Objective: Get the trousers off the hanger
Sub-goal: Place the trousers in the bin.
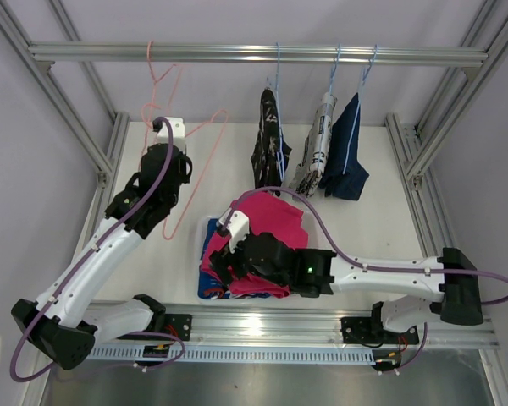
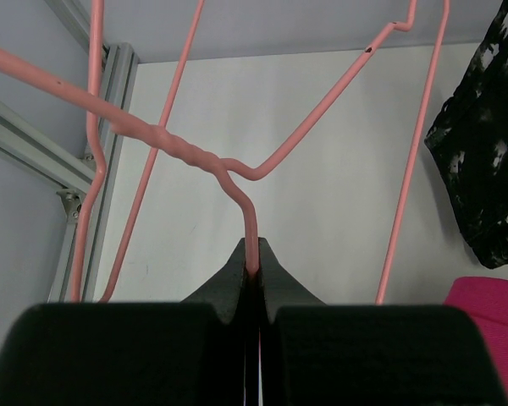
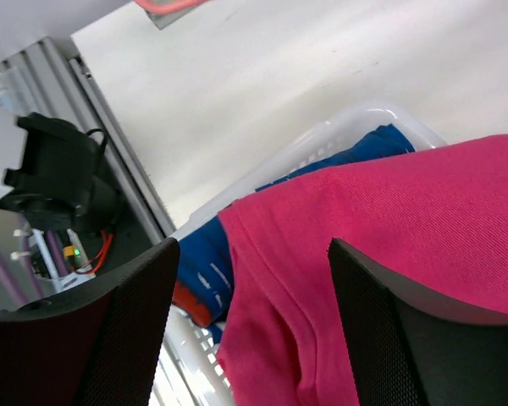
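My left gripper (image 1: 160,127) (image 2: 256,254) is shut on the wire of a bare pink hanger (image 1: 205,152) (image 2: 186,154), just below its twisted neck. The hanger's hook is off the rail (image 1: 237,54). Pink trousers (image 1: 271,218) (image 3: 406,228) lie on blue patterned trousers (image 1: 208,245) (image 3: 205,262) in a white basket (image 3: 339,127). My right gripper (image 1: 224,247) (image 3: 254,247) is open right over the pink cloth, one finger on each side. Black-and-white trousers (image 1: 269,144) (image 2: 483,161), white printed trousers (image 1: 316,156) and dark denim trousers (image 1: 345,161) hang on blue hangers.
An aluminium frame surrounds the white table, with posts at the left (image 1: 102,161) and right (image 1: 415,152). The three hanging garments hang just right of the middle of the rail. The left arm's base (image 3: 59,173) shows beside the basket.
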Controlling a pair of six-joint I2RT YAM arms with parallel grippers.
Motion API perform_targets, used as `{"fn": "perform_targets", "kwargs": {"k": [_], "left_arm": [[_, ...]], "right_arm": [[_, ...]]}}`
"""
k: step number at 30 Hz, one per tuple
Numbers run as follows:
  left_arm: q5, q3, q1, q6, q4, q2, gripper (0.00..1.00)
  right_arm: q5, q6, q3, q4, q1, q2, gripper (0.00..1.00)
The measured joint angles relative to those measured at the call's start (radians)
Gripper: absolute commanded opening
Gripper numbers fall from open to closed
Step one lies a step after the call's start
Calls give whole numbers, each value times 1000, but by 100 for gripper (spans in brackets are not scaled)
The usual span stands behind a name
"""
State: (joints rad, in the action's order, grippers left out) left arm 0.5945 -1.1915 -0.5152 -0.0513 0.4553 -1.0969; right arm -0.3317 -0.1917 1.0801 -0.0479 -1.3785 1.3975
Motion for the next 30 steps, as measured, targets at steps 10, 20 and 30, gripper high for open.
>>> {"fn": "perform_targets", "kwargs": {"k": [10,20,30], "left_arm": [[0,0,-29,10,-6,0,1],[1,0,-36,26,-14,8,0],[0,0,-39,27,-23,13,1]], "right_arm": [[-30,0,-37,29,5,-161,37],[16,-74,-193,184,66,58,33],[60,-177,-261,266,79,157,37]]}}
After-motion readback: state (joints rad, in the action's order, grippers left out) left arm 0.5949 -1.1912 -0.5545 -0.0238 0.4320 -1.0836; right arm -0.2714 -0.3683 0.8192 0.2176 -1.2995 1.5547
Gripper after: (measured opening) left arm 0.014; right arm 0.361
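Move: The pink trousers lie loosely in the bin, their middle about 8 cm ahead of the right hand, 7 cm to its right and 14 cm below. The blue patterned trousers, partly covered by the pink ones, are centred some 6 cm ahead, 4 cm right and 17 cm below. The black garment hangs about 21 cm ahead, 12 cm right, roughly at hand height. From the left hand, the pink trousers are some 9 cm back, 16 cm right and 23 cm below. Onto the pink trousers, already let go in the bin, the right hand comes down from above: it first lifts about 5 cm, easing a little right, then drops fast by some 19 cm with a slight forward shift, pressing on the cloth near its near-left part. Its fingers draw in from wide to about a third open while they tip some 10 degrees farther down. ##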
